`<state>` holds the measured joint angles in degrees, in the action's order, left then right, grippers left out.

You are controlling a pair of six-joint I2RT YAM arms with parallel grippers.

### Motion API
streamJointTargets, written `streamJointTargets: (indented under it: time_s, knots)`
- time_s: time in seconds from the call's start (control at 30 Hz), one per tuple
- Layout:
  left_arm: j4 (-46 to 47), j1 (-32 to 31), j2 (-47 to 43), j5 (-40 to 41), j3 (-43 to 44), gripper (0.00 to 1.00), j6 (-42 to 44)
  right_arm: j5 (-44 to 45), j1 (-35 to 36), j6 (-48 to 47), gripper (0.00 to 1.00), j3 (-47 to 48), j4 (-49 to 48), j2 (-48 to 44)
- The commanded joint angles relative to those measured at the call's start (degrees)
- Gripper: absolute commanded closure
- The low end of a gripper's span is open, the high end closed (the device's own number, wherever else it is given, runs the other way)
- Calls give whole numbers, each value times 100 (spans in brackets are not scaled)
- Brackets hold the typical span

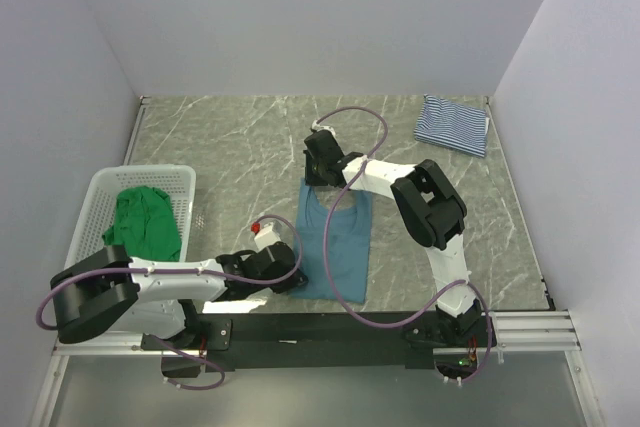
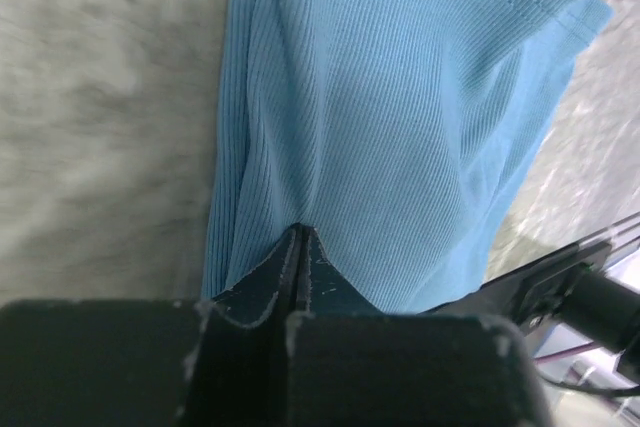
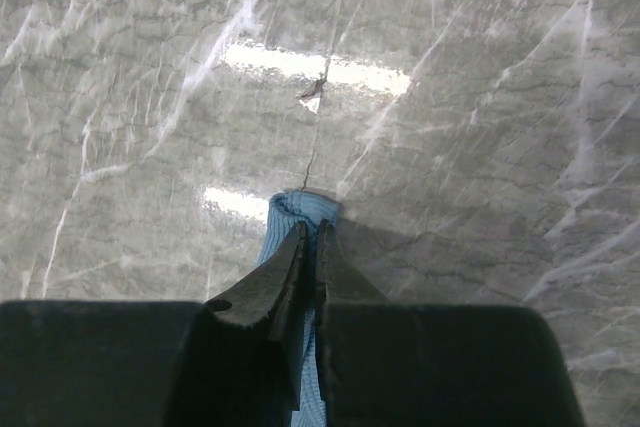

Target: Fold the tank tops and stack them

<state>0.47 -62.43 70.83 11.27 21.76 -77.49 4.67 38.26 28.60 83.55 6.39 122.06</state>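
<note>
A teal-blue tank top (image 1: 338, 247) lies flat in the middle of the table, straps pointing away from me. My left gripper (image 1: 292, 277) is at its near left corner; in the left wrist view the gripper (image 2: 300, 234) is shut on the ribbed teal fabric (image 2: 400, 117), which puckers toward the tips. My right gripper (image 1: 318, 179) is at the far left strap, and the wrist view shows the gripper (image 3: 312, 232) shut on the bunched strap (image 3: 300, 209). A folded striped tank top (image 1: 452, 125) lies at the far right corner. A green tank top (image 1: 145, 222) is crumpled in the basket.
The white mesh basket (image 1: 100, 187) stands at the left edge of the marble table (image 1: 230, 137). A purple cable (image 1: 352, 292) from the right arm loops over the teal top. Grey walls close in the table on three sides.
</note>
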Motion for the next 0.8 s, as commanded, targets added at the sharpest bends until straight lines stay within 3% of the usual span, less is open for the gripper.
streamJointTargets:
  time_s: [0.0,0.5,0.6,0.73,0.77]
  knots:
    - [-600,-348,431,437,-5,99,-582,34,-161,-144,100,-23,-173,-218]
    - [-881,-753,590,595,188,98,-829,-317,-416,-469,97,144,-288,-59]
    - [-1084,-744,537,701,329,96,-750,-335,-407,-513,84,206,-183,-112]
    - [-1321,-744,432,841,557,93,-627,-361,-416,-522,55,294,63,-296]
    - [-1365,-744,371,877,610,92,-592,-361,-425,-522,53,294,133,-349]
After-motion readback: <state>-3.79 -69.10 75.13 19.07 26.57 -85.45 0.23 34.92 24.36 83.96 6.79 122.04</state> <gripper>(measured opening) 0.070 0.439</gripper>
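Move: The left fingers are already shut on the blue tank top near its lower left corner. The garment's middle lies about 12 cm ahead and 8 cm right, its lower right corner about 15 cm right and 4 cm nearer. The right hand holds the far left strap; from it the garment's middle is some 17 cm back and 6 cm right, the far right strap about 14 cm right and 3 cm back. Everything is 1 cm or so below. Both hands keep their pinch on the blue tank top's left side and drag it to the right over the table, each about 2 cm, the right one also easing roughly 1 cm forward. After that the right hand stays put and opens its fingers to about half, letting go of the far strap; the left, turned some 5 degrees counter-clockwise, remains low with tips practically shut on the cloth. ##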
